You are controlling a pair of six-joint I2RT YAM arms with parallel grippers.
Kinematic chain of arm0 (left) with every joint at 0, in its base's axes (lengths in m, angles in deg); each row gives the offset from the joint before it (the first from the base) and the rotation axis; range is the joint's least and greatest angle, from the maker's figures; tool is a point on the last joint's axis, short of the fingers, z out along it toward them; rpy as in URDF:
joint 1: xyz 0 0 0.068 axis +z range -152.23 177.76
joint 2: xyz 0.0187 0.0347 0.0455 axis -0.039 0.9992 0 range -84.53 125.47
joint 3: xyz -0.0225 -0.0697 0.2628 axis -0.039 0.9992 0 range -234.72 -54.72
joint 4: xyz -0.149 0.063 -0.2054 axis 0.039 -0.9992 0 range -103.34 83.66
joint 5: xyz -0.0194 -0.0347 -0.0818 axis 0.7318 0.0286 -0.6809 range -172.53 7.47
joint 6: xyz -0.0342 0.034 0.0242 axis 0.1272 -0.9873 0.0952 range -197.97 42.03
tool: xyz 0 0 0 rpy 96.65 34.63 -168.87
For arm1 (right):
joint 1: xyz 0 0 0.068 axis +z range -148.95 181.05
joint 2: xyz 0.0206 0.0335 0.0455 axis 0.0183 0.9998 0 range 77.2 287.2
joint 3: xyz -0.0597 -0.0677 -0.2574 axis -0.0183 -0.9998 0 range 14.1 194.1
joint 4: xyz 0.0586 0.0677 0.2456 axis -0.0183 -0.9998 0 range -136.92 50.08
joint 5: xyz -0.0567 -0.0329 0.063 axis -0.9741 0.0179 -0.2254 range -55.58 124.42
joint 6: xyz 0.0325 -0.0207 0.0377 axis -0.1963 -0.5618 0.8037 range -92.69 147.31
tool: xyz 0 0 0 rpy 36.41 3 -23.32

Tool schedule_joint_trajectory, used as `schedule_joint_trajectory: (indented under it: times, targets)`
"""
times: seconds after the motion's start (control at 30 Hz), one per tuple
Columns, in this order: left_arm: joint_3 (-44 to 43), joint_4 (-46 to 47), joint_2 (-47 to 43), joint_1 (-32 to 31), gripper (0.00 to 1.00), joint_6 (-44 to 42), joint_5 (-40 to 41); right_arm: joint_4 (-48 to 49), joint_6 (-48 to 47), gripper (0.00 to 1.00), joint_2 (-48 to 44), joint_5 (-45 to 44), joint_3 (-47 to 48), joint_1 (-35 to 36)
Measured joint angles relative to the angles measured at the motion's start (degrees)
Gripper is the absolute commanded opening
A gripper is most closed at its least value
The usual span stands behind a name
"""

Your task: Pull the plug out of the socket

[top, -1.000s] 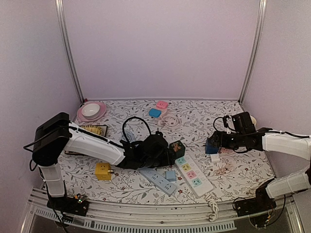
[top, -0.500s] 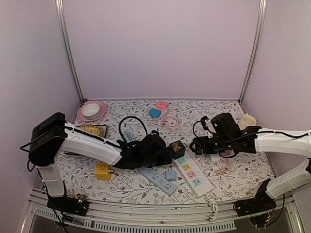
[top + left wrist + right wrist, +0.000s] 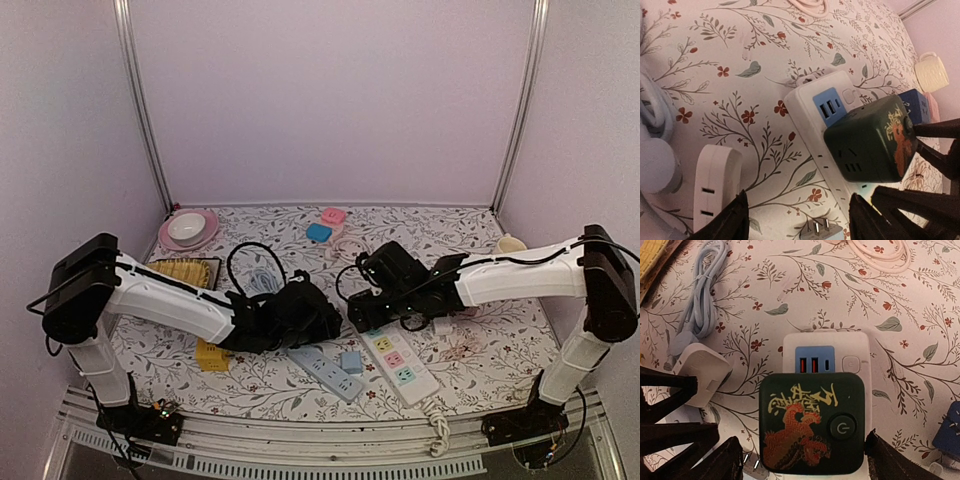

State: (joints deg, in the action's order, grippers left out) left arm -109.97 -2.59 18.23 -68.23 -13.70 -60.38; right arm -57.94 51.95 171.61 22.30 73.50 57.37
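The plug is a dark green cube (image 3: 812, 422) with a gold and red dragon on top. It sits plugged into the far end of the white socket strip (image 3: 826, 342), just below its blue USB panel. My right gripper (image 3: 805, 460) is open and straddles the cube, one finger on each side. In the top view this gripper (image 3: 362, 314) hides the cube, and the strip (image 3: 400, 362) runs toward the near edge. My left gripper (image 3: 799, 220) is open, low over the cloth just left of the strip (image 3: 810, 107) and the cube (image 3: 870, 140), with nothing held.
A small light-blue adapter (image 3: 820, 230) lies prongs-up between my left fingers, beside a second pale strip (image 3: 325, 372). A grey cable coil (image 3: 697, 305) with a white charger (image 3: 702, 372) lies to the left. A yellow cube (image 3: 212, 353), pink plate (image 3: 188, 229), cup (image 3: 508, 244) and navy cube (image 3: 947, 432) are around.
The right arm has swung left from the right side of the table and now sits over the green cube. The left gripper has drawn back slightly to the left.
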Motion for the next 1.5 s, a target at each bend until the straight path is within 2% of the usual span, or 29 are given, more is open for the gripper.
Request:
schedule_joint_trajectory:
  times: [0.13, 0.23, 0.4, 0.5, 1.03, 1.5]
  targets:
    - [1.5, 0.0, -1.2, 0.0, 0.69, 0.9, 1.0, -1.6, 0.0, 0.78, 4.3, -1.3, 2.7, 0.0]
    - [2.1, 0.0, -1.6, 0.0, 0.69, 1.4, 1.4, -2.5, -0.1, 0.69, 6.4, -2.1, 3.8, 0.0]
    - [2.2, 0.1, -1.6, 0.0, 0.69, 1.7, 1.3, -3.6, -0.2, 0.47, 8.1, -3.2, 5.6, 0.0]
    - [2.3, 0.1, -1.6, 0.0, 0.69, 1.8, 1.3, -4.0, -0.2, 0.40, 8.3, -3.8, 5.9, 0.0]
    - [0.3, 4.6, 1.4, 0.1, 0.69, -2.4, -3.2, -6.1, -0.2, 0.37, 7.3, -4.1, 7.1, 0.0]
    - [-1.0, 9.0, 4.2, 0.0, 0.71, -3.2, -6.5, -7.3, 0.5, 0.36, 5.6, -3.2, 12.3, 0.0]
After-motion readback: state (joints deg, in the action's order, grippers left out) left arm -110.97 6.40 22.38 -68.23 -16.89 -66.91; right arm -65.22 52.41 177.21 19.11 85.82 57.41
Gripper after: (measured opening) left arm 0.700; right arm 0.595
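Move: The green plug sits on the far end of the white socket strip, some 2 cm ahead of the open right hand and 4 cm below, sideways level. The strip's middle is about 6 cm back and 6 cm right of that hand; a blue block stands roughly 13 cm to its right and 1 cm ahead, a small grey cube 7 cm back and 2 cm left. From the left hand, the strip's middle is about 12 cm right, 3 cm back; the plug about 6 cm right, 5 cm ahead. The green plug is what the right hand sinks onto, about 3 cm down and slightly forward; its fingers close on the plug's sides, hold briefly, then raise it about 5 cm, drifting left and tilting back. The left hand, fingers staying open, eases 1 cm left and waits, then comes about 5 cm right to the strip's left side, one finger close beside it. ##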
